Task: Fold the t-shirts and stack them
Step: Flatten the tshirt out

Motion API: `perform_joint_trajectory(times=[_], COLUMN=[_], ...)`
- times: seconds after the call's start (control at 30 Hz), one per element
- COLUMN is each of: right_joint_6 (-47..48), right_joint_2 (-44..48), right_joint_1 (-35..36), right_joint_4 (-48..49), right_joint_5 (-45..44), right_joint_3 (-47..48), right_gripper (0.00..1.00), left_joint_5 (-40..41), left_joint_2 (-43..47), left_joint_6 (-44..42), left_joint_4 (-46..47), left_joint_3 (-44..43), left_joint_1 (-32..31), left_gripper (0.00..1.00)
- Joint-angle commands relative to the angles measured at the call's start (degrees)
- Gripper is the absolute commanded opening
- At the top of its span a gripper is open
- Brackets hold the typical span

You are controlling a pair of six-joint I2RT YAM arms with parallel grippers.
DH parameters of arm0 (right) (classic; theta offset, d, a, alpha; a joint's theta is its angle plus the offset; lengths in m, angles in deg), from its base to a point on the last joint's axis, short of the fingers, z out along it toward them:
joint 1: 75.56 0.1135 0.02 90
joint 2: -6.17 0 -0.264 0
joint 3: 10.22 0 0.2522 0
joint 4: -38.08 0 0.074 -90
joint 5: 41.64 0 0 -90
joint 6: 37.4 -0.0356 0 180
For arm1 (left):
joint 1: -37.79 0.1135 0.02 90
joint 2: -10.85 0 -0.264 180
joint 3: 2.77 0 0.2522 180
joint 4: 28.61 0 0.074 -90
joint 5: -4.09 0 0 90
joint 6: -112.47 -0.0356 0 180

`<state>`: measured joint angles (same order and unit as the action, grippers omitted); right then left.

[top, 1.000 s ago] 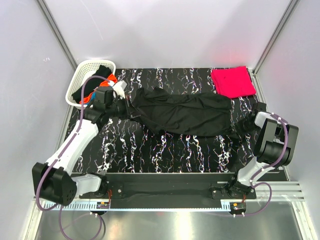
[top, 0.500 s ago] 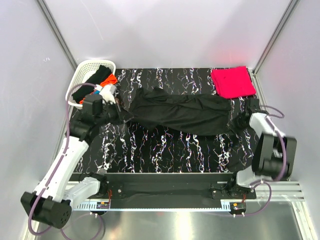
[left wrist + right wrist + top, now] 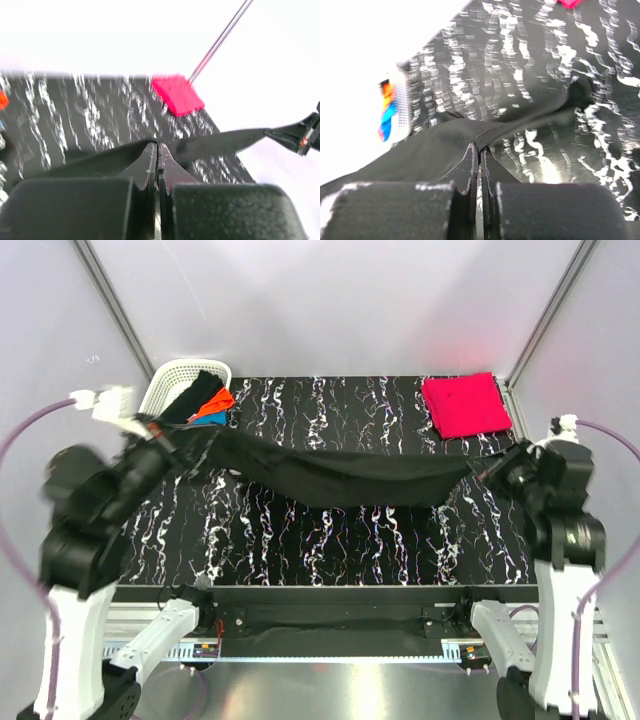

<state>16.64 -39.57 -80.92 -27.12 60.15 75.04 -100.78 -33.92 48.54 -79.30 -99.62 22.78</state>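
A large black t-shirt (image 3: 340, 478) hangs stretched in a sagging band above the patterned table. My left gripper (image 3: 165, 435) is shut on its left end, near the basket. My right gripper (image 3: 490, 468) is shut on its right end. In the left wrist view the jaws (image 3: 158, 146) are pressed together on black cloth (image 3: 230, 142) that runs off to the right. The right wrist view shows its jaws (image 3: 479, 149) pinching a hem of the same shirt (image 3: 435, 150). A folded pinkish-red t-shirt (image 3: 465, 405) lies at the back right corner.
A white lattice basket (image 3: 170, 385) at the back left holds black, orange and blue shirts (image 3: 212, 400). Grey walls with metal posts close in the table on three sides. The black-and-white table top (image 3: 330, 540) shows bare under the hanging shirt.
Both arms have risen and pulled apart, lifting the crumpled black t-shirt off the table and stretching it out. The right gripper has shut on the shirt's right end.
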Motion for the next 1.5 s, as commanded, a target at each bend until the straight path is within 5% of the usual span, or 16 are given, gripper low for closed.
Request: perform_joint_trajectory(times=[0.0,0.23,0.47,0.83,0.97,1.17,1.47], right_joint_6=[1.42,-0.86,-2.70,-7.28,-5.70,-4.47,-3.50], right_joint_2=[6.77,13.04,9.09,-6.90,-14.63,-27.38,-24.15], right_joint_1=[1.32,1.59,1.59,1.59,1.59,1.50,1.59], right_joint_4=[-4.36,-7.53,-9.91,-3.33,7.29,11.45,9.88], right_joint_5=[5.77,12.73,5.63,-13.72,-20.13,-21.90,-19.01], right_joint_3=[4.34,12.24,17.89,5.85,1.19,7.06,10.41], right_gripper=[0.00,0.00,0.00,0.00,0.00,0.00,0.00], left_joint_5=[1.95,3.53,3.54,1.52,-1.20,-4.46,-7.80], left_joint_2=[6.09,11.20,5.76,-27.85,-42.91,-58.65,-53.41], left_joint_6=[-5.31,-7.26,-6.38,-9.45,-10.33,-9.11,-4.44], left_joint_4=[-0.60,-5.43,-3.61,13.27,19.26,20.05,23.04], left_joint_3=[-8.83,-20.17,-19.93,-13.06,-21.29,-37.38,-37.59], left_joint_1=[0.15,0.15,0.15,0.15,0.76,2.96,5.25], left_gripper=[0.00,0.00,0.00,0.00,0.00,0.00,0.00])
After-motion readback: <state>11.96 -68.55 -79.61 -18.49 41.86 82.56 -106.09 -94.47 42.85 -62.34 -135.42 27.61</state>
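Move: Both hands already hold the black t-shirt stretched between them, its middle some 22 cm right of the left hand and 3 cm ahead. Open table lies about 28 cm ahead, 25 cm right and 46 cm below the left hand, and 25 cm ahead, 20 cm left and 32 cm below the right. The basket is 36 cm ahead and 20 cm left of the left hand, 40 cm below; the red folded shirt 34 cm ahead and 14 cm right of the right hand, 32 cm below. Keeping their pinch on the black t-shirt, both hands swing back and up, the left some 20 cm back and the right 12, fingertips tilting up, then fling it forward and down over the open table. The left sweeps about 50 cm forward, the right about 25, fingertips tipping down; both dip below their starting height and lift a little at the end. ##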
